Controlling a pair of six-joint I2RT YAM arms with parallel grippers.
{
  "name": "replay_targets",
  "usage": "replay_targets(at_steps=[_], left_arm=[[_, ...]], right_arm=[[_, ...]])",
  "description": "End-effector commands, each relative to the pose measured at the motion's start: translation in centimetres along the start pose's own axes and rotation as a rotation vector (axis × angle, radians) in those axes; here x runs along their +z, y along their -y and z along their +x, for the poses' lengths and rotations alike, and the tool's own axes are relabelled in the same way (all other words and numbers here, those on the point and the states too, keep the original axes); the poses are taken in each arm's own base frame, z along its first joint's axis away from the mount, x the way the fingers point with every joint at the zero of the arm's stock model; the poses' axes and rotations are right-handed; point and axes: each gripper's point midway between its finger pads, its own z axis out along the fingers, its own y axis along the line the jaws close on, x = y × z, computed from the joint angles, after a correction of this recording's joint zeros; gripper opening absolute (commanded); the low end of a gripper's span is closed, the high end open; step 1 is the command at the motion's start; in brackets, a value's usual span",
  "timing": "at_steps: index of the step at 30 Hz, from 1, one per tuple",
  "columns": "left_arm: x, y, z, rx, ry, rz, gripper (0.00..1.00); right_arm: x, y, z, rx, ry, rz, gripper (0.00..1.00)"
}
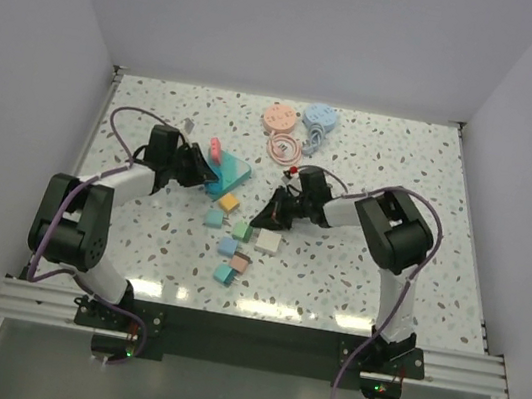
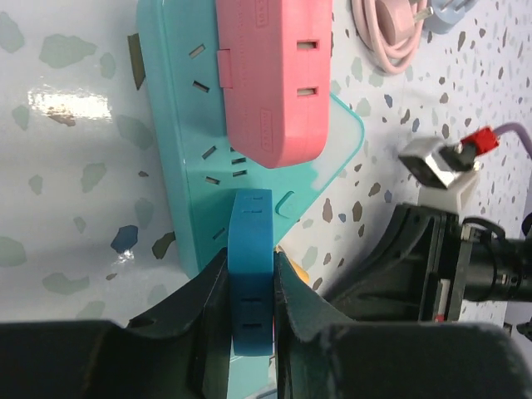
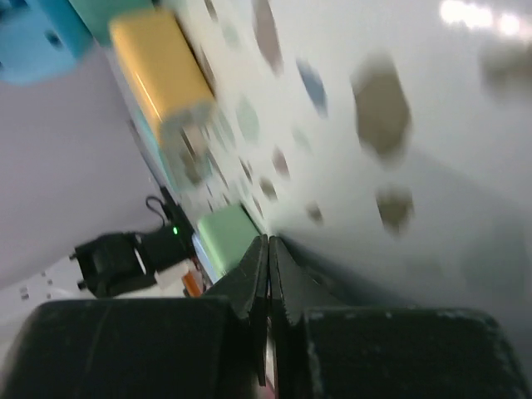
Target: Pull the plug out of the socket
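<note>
The socket is a teal power strip (image 2: pixel 179 125) lying left of the table's centre (image 1: pixel 237 169). A pink plug block (image 2: pixel 274 75) sits on its far part. A blue plug (image 2: pixel 252 249) stands against the strip's near end, its far end meeting the strip's face. My left gripper (image 2: pixel 252 270) is shut on this blue plug, one finger on each side; from above it (image 1: pixel 198 171) is at the strip's left edge. My right gripper (image 3: pixel 268 245) is shut with nothing between its fingers, low over the table beside a green block (image 3: pixel 224 237); seen from above it (image 1: pixel 265 218) points left.
Several loose plug blocks lie between the arms: yellow (image 1: pixel 228 201), green (image 1: pixel 241 229), white (image 1: pixel 268 241), blue (image 1: pixel 228 246). A pink reel (image 1: pixel 281 119), a blue reel (image 1: pixel 320 118) and a coiled pink cable (image 1: pixel 283 147) sit at the back. White walls enclose the table.
</note>
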Motion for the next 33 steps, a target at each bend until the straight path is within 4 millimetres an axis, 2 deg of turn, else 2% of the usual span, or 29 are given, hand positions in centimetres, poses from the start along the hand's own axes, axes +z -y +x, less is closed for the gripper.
replay_targets(at_steps=[1,3,4,7,8,9,10,11,12,14,15,16,18,19,22,29,31,33], left_arm=[[-0.8,2.0,-0.5,0.071,0.028,0.115,0.00],[-1.1,2.3,0.0,0.083,0.016,0.144,0.00],[-1.3,2.3,0.6,0.084,0.009,0.152,0.00],[-1.9,3.1,1.3,0.110,-0.002,0.213,0.00],[-2.1,3.6,1.3,0.119,-0.005,0.240,0.00],[-2.2,3.9,1.3,0.124,-0.005,0.255,0.00],[-2.3,4.3,1.3,0.129,-0.005,0.275,0.00],[-2.6,5.0,1.1,0.130,-0.004,0.313,0.00],[-2.8,5.4,1.0,0.127,-0.001,0.325,0.00],[-3.2,6.8,0.2,0.117,0.019,0.378,0.00],[-3.4,7.3,-0.1,0.108,0.026,0.393,0.00],[-3.5,7.7,-0.4,0.096,0.031,0.409,0.00],[-3.7,8.9,-0.9,0.060,0.036,0.455,0.00],[-3.7,9.3,-1.2,0.048,0.039,0.469,0.00],[-4.2,11.2,-1.5,-0.020,0.033,0.547,0.00],[-4.7,14.7,-0.1,-0.109,-0.026,0.656,0.00],[-4.8,15.1,0.3,-0.124,-0.035,0.659,0.00],[-4.6,15.2,0.9,-0.131,-0.051,0.652,0.00]], right_arm=[[-2.3,2.9,4.0,0.006,-0.020,0.065,0.00],[-3.4,3.2,5.5,0.005,-0.026,0.067,0.00],[-4.3,2.0,5.5,-0.033,-0.014,0.060,0.00],[-5.5,0.1,4.6,-0.085,0.025,0.074,0.08],[-6.3,-1.3,4.0,-0.118,0.053,0.064,0.11],[-6.7,-2.9,2.6,-0.151,0.094,0.061,0.26],[-7.1,-3.2,2.4,-0.161,0.101,0.082,0.34],[-7.7,-4.6,1.6,-0.190,0.135,0.069,0.41],[-8.0,-5.6,0.7,-0.204,0.167,0.077,0.57],[-8.4,-6.8,-0.2,-0.210,0.202,0.063,0.72],[-8.4,-7.4,-0.6,-0.208,0.213,0.048,0.76],[-8.5,-8.7,-1.4,-0.203,0.251,0.004,0.83],[-8.6,-9.6,-1.8,-0.183,0.290,-0.043,0.84],[-8.8,-10.6,-2.8,-0.167,0.342,-0.077,0.85],[-9.1,-10.8,-4.0,-0.123,0.412,-0.078,0.85],[-10.7,-11.4,-6.3,-0.144,0.580,-0.056,0.85],[-11.3,-12.2,-6.9,-0.164,0.619,-0.080,0.84],[-11.6,-12.1,-7.4,-0.171,0.663,-0.070,0.83]])
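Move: The left fingers already hold the blue plug on the teal socket, whose middle lies about 2 cm ahead, 4 cm right and 3 cm lower; the pink plug is some 7 cm ahead. From the shut right hand, the socket is about 10 cm ahead, 8 cm left and 3 cm higher; the green plug is 2 cm back and 3 cm left, the yellow one 4 cm ahead and 7 cm left, the white one 4 cm back and 4 cm right. Left hand lifts the socket 9 cm up and rightward; right backs, then rises, opening around the socket's end. ##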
